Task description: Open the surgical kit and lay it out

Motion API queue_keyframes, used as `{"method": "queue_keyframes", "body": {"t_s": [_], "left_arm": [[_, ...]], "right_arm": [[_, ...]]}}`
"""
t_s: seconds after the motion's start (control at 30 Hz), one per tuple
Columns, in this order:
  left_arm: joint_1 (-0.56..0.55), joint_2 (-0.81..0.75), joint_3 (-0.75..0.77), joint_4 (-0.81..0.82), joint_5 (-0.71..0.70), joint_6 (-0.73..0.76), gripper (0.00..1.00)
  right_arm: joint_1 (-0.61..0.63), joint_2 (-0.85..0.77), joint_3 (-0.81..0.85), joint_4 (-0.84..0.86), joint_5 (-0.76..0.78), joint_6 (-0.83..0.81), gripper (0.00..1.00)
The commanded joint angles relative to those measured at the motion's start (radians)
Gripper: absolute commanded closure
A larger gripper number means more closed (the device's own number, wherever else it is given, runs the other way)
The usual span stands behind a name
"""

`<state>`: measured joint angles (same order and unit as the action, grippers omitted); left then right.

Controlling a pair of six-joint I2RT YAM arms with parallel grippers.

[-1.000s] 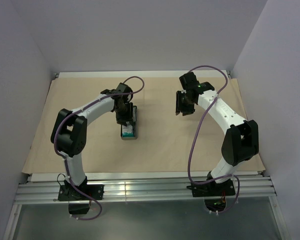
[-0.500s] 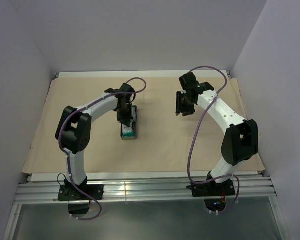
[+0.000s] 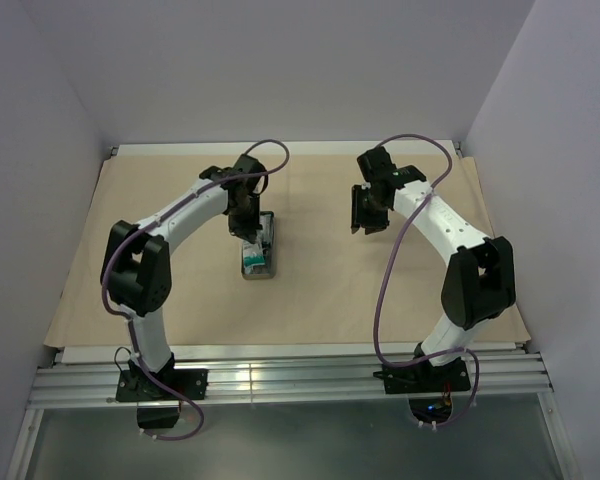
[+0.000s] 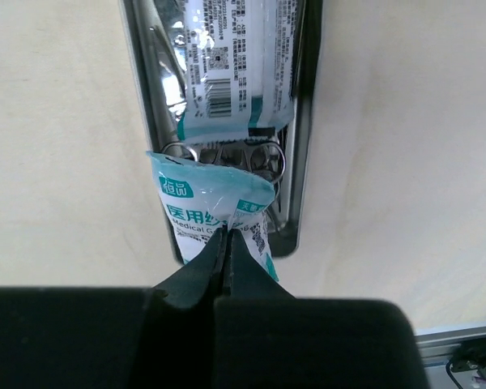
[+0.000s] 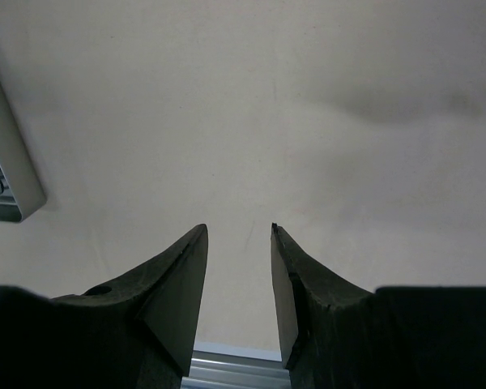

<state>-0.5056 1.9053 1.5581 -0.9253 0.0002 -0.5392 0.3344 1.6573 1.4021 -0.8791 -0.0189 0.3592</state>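
The tan wrap [image 3: 330, 285] lies spread flat over the table. On it stands the small grey metal tray [image 3: 246, 272], also seen in the left wrist view [image 4: 305, 121]. One teal-white packet [image 4: 235, 57] lies in the tray. Silver ring handles of scissors [image 4: 261, 156] show beneath it. My left gripper [image 4: 227, 235] is shut on the middle of a second teal-white packet [image 4: 198, 203], which is pinched up at the tray's near end. My right gripper [image 5: 239, 231] hangs open over bare wrap [image 5: 324, 113], to the right of the tray [image 5: 8, 178], with nothing between its fingers.
Walls close in the table at the back and on both sides. An aluminium rail [image 3: 280, 375] carrying both arm bases runs along the near edge. The wrap's front edge ends just before it.
My left gripper has closed on the near packet in the tray, and the left arm's elbow has shifted. The right arm has barely moved.
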Motion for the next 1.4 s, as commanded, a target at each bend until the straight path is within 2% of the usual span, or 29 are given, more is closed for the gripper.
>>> {"method": "queue_keyframes", "body": {"t_s": [0.0, 0.17, 0.33, 0.43, 0.57, 0.73, 0.9, 1.37], "left_arm": [[-0.004, -0.110, 0.046, -0.055, -0.057, 0.022, 1.00], [-0.004, -0.169, 0.025, -0.072, -0.052, 0.030, 1.00], [-0.004, -0.259, -0.070, -0.084, -0.068, 0.042, 1.00], [-0.004, -0.336, -0.151, -0.087, -0.098, 0.045, 1.00], [-0.004, -0.415, -0.332, -0.052, -0.100, 0.038, 1.00], [-0.004, -0.488, -0.452, -0.018, -0.092, 0.005, 1.00], [-0.004, -0.476, -0.538, 0.012, -0.158, 0.007, 1.00], [-0.013, -0.385, -0.535, 0.032, -0.129, 0.038, 1.00]], "right_arm": [[0.006, 0.010, -0.006, 0.022, 0.013, 0.004, 0.55], [0.009, 0.010, -0.003, 0.020, 0.010, 0.011, 0.55], [0.018, 0.015, 0.026, 0.003, 0.017, 0.011, 0.55], [0.023, 0.009, 0.032, -0.006, 0.016, 0.014, 0.55], [0.025, 0.007, 0.040, -0.009, 0.016, 0.017, 0.55], [0.029, 0.010, 0.051, -0.001, 0.010, 0.032, 0.55], [0.037, 0.013, 0.052, 0.003, 0.007, 0.041, 0.55], [0.037, 0.024, 0.074, -0.012, 0.037, 0.020, 0.55]]}}
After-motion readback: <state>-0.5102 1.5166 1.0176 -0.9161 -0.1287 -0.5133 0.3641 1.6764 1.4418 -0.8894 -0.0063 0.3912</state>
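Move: The gauze packet is already pinched in the left fingers; the bare cloth it is taken to lies about 12 cm back, 9 cm left and 7 cm below. The tray's middle is some 2 cm right, 1 cm back and 7 cm below; the second packet in it is 4 cm ahead and 3 cm right, the scissor rings about 5 cm back and 2 cm right. From the right hand that cloth is roughly 37 cm left, 12 cm back and 11 cm below. The gauze packet, kept in the left hand's closed fingers, first goes up about 5 cm over the tray, then swings back and to the left across its near-left part and sinks some 8 cm towards the open cloth beside the tray's near end. The hand's left side tips up about 10 degrees, and the fingers keep their hold while the hand is still easing down. ##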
